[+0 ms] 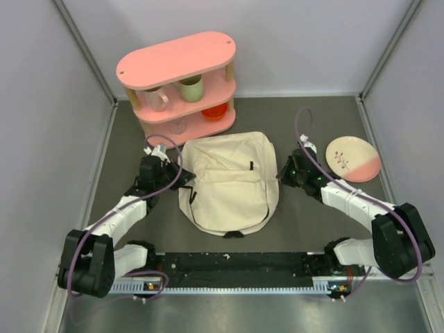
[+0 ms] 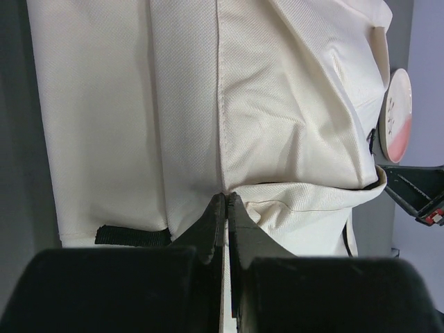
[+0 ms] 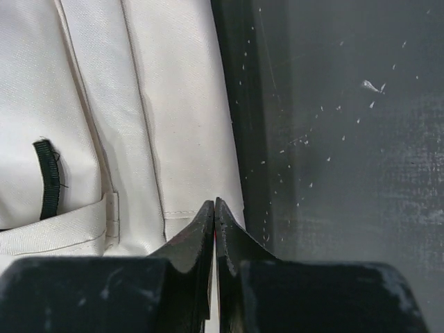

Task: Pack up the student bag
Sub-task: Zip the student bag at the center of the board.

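The student bag is a cream fabric backpack lying flat in the middle of the table, with dark zipper lines and a small black loop. My left gripper is at the bag's left edge. In the left wrist view its jaws are closed, pinching a fold of the cream fabric. My right gripper is at the bag's right edge. In the right wrist view its jaws are closed on the bag's side edge, with cream fabric showing between them.
A pink three-tier shelf stands behind the bag, holding a green mug, a clear mug, a glass and an orange bowl. A cream and pink plate lies right of the bag. Grey walls enclose the table.
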`<control>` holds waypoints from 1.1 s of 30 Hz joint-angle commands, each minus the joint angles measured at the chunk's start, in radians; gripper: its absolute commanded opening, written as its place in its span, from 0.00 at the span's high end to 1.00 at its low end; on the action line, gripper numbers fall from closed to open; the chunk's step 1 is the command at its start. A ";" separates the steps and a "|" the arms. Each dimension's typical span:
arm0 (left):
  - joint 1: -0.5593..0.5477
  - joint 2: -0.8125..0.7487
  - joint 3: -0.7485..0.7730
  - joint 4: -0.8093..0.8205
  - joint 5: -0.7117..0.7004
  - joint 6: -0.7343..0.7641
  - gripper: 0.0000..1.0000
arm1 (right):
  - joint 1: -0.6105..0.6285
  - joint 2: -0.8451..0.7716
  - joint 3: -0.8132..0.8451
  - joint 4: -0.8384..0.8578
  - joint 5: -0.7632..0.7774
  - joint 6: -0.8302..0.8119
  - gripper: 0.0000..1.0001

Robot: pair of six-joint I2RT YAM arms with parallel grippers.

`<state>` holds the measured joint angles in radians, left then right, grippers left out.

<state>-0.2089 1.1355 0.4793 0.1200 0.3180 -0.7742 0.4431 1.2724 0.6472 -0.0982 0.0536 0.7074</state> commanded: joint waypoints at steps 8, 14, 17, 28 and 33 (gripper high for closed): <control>0.031 -0.002 -0.011 0.027 0.050 0.047 1.00 | -0.011 0.019 0.113 0.158 -0.245 -0.022 0.67; 0.031 -0.005 -0.019 0.029 0.050 0.046 1.00 | 0.046 0.175 0.238 0.176 -0.270 -0.020 0.64; 0.031 -0.010 -0.024 0.033 0.049 0.042 1.00 | 0.066 0.248 0.296 0.157 -0.281 -0.019 0.64; 0.031 -0.016 -0.024 0.023 0.050 0.050 1.00 | 0.160 0.309 0.347 0.026 -0.075 -0.057 0.59; 0.031 -0.026 -0.027 0.017 0.050 0.055 1.00 | 0.186 0.292 0.364 -0.075 0.040 -0.069 0.53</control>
<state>-0.1886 1.1347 0.4683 0.1284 0.3695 -0.7467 0.5991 1.5818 0.9699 -0.0704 -0.0322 0.6708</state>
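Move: The black zip pull stands on the bag some 10 cm to the left of the right hand and 4 cm farther out, about level with its shut fingertips, which are at the bag's right edge. The middle of the zip opening is some 16 cm left and 1 cm ahead. The plate lies around 25 cm to the right and 6 cm farther out, a little below. From the left hand, the pull is roughly 19 cm right and 4 cm ahead. The left fingers keep their pinch on the bag's left side at the end of the zip opening, holding nearly still. The right hand leaves the right edge, opening to a little under half, and arcs about 10 cm left and 4 cm forward, rising some 6 cm before sinking about 4 towards the zip pull, turned about 15 degrees counter-clockwise. ##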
